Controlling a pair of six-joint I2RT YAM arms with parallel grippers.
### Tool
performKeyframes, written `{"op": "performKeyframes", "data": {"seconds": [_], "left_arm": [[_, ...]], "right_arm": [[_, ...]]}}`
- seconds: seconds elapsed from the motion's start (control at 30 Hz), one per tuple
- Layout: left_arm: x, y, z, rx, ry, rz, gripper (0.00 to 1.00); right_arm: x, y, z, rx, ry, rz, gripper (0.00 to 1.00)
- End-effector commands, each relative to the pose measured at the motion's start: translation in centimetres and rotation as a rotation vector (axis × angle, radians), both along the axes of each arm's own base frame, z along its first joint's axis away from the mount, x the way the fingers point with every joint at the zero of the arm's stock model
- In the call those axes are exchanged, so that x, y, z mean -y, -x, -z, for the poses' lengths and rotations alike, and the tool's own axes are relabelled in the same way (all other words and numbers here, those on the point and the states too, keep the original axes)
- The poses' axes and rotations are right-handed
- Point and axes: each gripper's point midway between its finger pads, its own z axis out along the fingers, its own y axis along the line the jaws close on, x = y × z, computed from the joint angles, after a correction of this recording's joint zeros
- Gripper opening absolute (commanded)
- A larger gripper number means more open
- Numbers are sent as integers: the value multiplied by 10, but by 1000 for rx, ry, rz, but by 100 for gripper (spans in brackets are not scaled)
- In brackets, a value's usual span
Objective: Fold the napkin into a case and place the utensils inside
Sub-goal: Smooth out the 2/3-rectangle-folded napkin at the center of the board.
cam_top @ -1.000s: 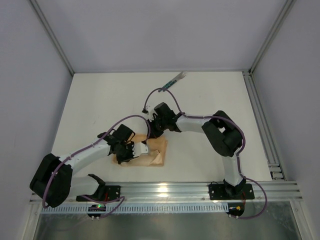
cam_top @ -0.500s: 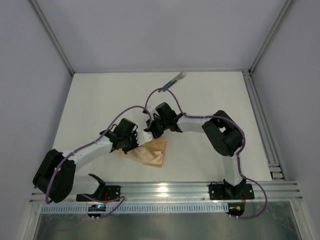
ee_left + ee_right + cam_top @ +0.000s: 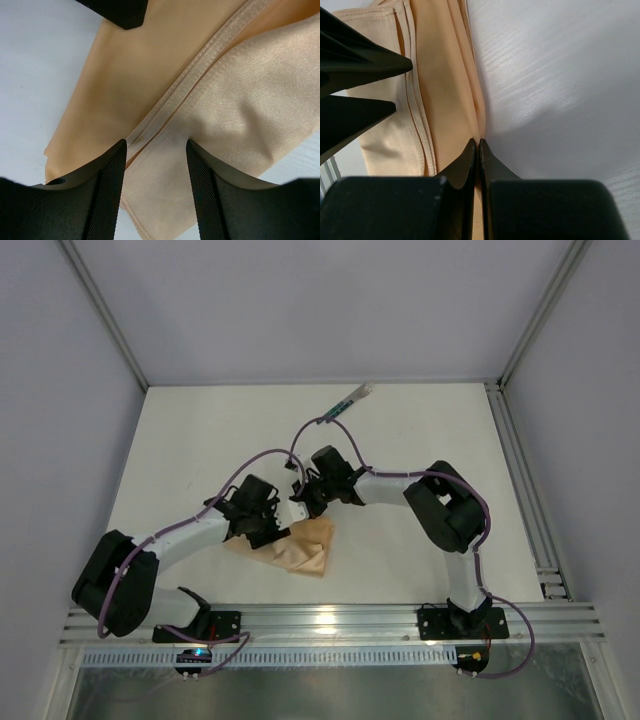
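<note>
The peach-tan napkin (image 3: 305, 550) lies folded in layers near the table's front middle, its hemmed edges showing in the left wrist view (image 3: 240, 100). My left gripper (image 3: 272, 532) hovers over its left part, open, with the cloth lying loose under the spread fingers (image 3: 156, 145). On the napkin's far edge, my right gripper (image 3: 300, 508) is shut, pinching the stacked cloth edges (image 3: 479, 141); the napkin (image 3: 445, 90) runs away from its tips. The utensils (image 3: 350, 400), dark green with pale ends, lie far back on the table.
The white table (image 3: 200, 440) is walled on three sides. A metal rail (image 3: 330, 620) runs along the near edge and another (image 3: 530, 500) down the right side. The left gripper's fingers (image 3: 365, 65) show close beside the right gripper.
My left gripper has opened and let go of the napkin after carrying a fold over and shifting slightly farther back. The right gripper has stayed shut on the cloth edge.
</note>
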Motion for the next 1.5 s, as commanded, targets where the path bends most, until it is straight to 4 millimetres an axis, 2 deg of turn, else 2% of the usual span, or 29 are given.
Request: {"op": "performKeyframes", "data": {"seconds": [0.0,0.1,0.13,0.17,0.27,0.4,0.57,0.7,0.97,1.13,1.3,1.47], "left_arm": [[20,-11,-19,16,97,6,54],[25,-13,-24,-2,130,-3,48],[27,-15,-25,-3,143,-7,44],[29,-16,-28,-5,161,-21,36],[36,-27,-43,52,220,-51,29],[32,-41,-40,99,186,-64,22],[22,-39,-5,18,83,-75,21],[16,-28,8,-22,51,-57,21],[-4,-7,14,-33,-4,-42,18],[-8,5,13,-56,-2,-29,17],[-8,5,9,-47,6,-35,18],[-9,9,13,-65,2,-32,18]], "right_arm": [[-5,2,-6,23,-29,-27,4],[-4,0,-5,22,-26,-18,4],[-5,-1,-6,24,-27,-14,4],[-5,-2,-7,25,-28,-10,4],[-5,-3,-6,25,-27,-4,4],[-6,-2,-5,19,-27,-6,4],[-7,-2,-7,14,-35,3,4],[-6,-4,-6,17,-31,22,4],[-6,-15,-6,36,-27,86,4],[-6,-21,-8,43,-27,120,4],[-6,-26,-9,45,-24,139,4],[-6,-26,-9,46,-26,140,4]]}}
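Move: The napkin's middle lies about 3 cm to the right of the left hand and 1 cm nearer the base, only just below its half-open fingertips. The napkin's left end is some 8 cm to the left, level with the hand, and the far edge, pinched by the right gripper, is about 10 cm right and 6 cm ahead. From the right hand the napkin's middle is about 7 cm back and 7 cm to its left. The left hand lifts about 2 cm clear of the napkin while going roughly 2.5 cm forward and 2 cm right, its fingers narrowing from about half open to nearly shut, then comes straight down onto the lower layer beside the folded-over hem and, staying down, drags its tips about 2 cm back and 2 cm left over the cloth. The right hand keeps its pinch on the far edge, still at first, then shifts about 1 cm forward and turns some 5 degrees clockwise while the left hand strokes. ##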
